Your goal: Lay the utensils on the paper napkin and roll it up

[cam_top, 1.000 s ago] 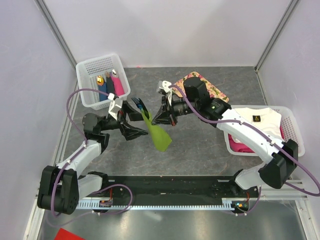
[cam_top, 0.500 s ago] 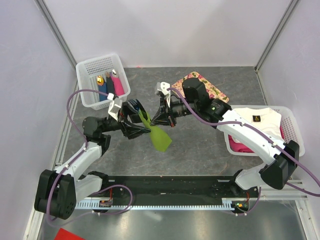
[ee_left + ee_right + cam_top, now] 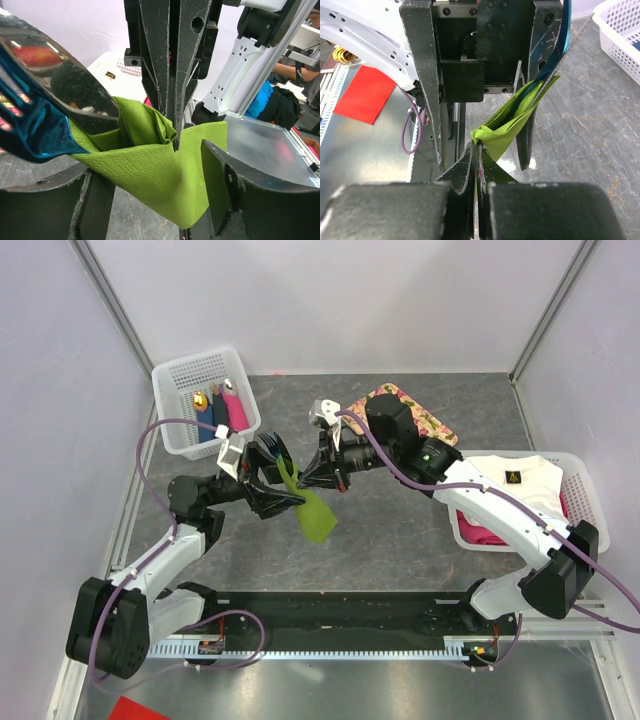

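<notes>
The paper napkin (image 3: 316, 517) hangs in the air over the middle of the table, a folded lime-green sheet. My right gripper (image 3: 304, 483) is shut on its upper edge, the pinch clear in the right wrist view (image 3: 476, 150). My left gripper (image 3: 283, 495) stands open around the napkin (image 3: 150, 170), its fingers (image 3: 427, 100) wide apart. The napkin (image 3: 512, 125) lies against one finger only. The utensils stick out of the fold: a blue fork (image 3: 272, 448), seen close up (image 3: 30, 135), and a silvery piece (image 3: 60, 75) beside it.
A white basket (image 3: 175, 375) at the back left holds dark blue and pink bundles (image 3: 218, 412). A floral tray (image 3: 425, 420) lies at the back behind the right arm. A white basket (image 3: 585, 495) with white and pink cloths stands at the right edge.
My left gripper has pushed forward around the napkin and its jaws have narrowed a little. The napkin's hanging tip has swung slightly left. The right gripper has stayed shut on it.
</notes>
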{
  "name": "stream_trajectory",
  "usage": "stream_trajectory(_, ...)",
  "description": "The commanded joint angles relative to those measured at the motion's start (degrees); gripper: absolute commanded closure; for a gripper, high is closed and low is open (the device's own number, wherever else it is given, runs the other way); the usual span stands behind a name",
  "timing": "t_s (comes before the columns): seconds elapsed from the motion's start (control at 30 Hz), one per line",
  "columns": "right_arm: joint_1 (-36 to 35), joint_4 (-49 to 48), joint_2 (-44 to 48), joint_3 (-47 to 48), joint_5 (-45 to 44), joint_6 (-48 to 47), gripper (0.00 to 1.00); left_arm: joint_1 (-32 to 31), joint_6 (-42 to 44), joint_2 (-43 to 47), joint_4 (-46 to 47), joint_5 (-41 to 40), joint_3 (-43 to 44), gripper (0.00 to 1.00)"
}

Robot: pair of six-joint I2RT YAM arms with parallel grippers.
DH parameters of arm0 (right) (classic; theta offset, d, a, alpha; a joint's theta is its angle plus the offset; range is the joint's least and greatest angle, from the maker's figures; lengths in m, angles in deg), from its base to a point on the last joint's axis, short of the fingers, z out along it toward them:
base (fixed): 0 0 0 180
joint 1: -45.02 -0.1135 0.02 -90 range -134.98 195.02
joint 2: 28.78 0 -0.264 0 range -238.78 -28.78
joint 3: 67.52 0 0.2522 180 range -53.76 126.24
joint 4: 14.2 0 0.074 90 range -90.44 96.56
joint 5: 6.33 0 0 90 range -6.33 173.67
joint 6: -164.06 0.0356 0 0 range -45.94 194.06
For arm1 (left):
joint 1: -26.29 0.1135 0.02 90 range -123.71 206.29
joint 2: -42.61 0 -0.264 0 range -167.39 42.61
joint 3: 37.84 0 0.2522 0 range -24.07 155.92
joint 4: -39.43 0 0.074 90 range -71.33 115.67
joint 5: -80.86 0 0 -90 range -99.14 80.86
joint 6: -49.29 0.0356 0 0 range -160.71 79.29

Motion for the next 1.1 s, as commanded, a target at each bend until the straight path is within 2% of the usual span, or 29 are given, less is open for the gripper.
stream_trajectory(0.0,-0.6,-5.4,2.1,3.2,0.9,1.4,1.0,-0.4,-0.6,-0.1,2.3,-1.4,-0.3,0.25)
stream_trajectory(0.17,-0.6,-5.4,1.9,2.7,0.3,1.3,1.0,-0.3,-1.7,0.5,2.9,-1.5,-0.3,0.28)
stream_trajectory(0.27,-0.6,-5.7,1.9,1.9,-1.0,1.3,1.0,-0.3,-2.1,1.3,3.3,-1.3,-0.4,0.41)
stream_trajectory(0.3,-0.6,-5.8,1.8,1.8,-1.9,1.9,1.0,-0.3,-2.3,1.4,3.3,-1.3,-0.5,0.52)
stream_trajectory(0.5,-0.6,-8.5,2.3,-0.1,-4.0,5.2,1.0,-0.3,-2.1,2.2,3.1,0.1,-0.8,0.84)
stream_trajectory(0.67,-0.6,-9.8,2.2,-0.2,-6.0,7.2,1.0,-0.3,-3.1,1.3,3.4,1.1,0.0,0.98)
stream_trajectory(0.77,-0.5,-10.1,2.1,-0.2,-7.2,7.8,1.0,-0.3,-4.3,0.6,3.3,1.7,0.5,0.98)
stream_trajectory(0.8,-0.4,-10.1,2.4,-0.2,-7.7,8.0,0.95,-0.3,-4.7,0.5,2.9,1.6,0.8,0.98)
stream_trajectory(0.87,-0.1,-10.2,2.7,-0.1,-8.4,8.3,0.78,-0.2,-5.7,0.0,2.0,1.6,1.3,0.98)
stream_trajectory(0.9,0.3,-10.1,3.0,0.0,-8.5,9.2,0.53,0.0,-5.9,0.0,1.2,1.6,1.6,0.98)
stream_trajectory(0.97,0.8,-10.1,3.5,0.1,-9.8,10.0,0.28,0.8,-6.1,-0.3,-2.5,1.5,2.9,0.98)
stream_trajectory(1.0,1.5,-9.6,4.1,-0.1,-10.4,10.8,0.04,1.1,-6.3,-0.5,-3.0,1.6,3.2,0.98)
stream_trajectory(1.07,2.0,-8.7,4.9,-0.9,-10.8,10.8,0.02,1.5,-6.2,-0.6,-4.9,2.1,5.0,0.98)
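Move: The rolled napkin is held up in the air and already sits between the left hand's open fingers, about 1 cm ahead and 2 cm to the right of that hand's point, level with it. The utensil heads stick out some 6 cm ahead, 3 cm to the left and 2 cm above; the loose napkin tail hangs roughly 6 cm back, 5 cm right and 5 cm below. From the right hand, which still pinches the roll, its middle is level fore and aft, about 1 cm left and 1 cm below. The left hand stays in place and closes its fingers on the napkin roll with the utensils in it, pinching it right beside the right hand's grip, while the right hand keeps its shut fingers on the napkin and eases only about 1 cm forward. Once the left grip is set, the right fingers spring wide open and let go, and that hand backs off around the napkin's edge, some 2 cm more forward and 1 cm up, turning about 10 degrees clockwise, as the left hand tips down slightly. ##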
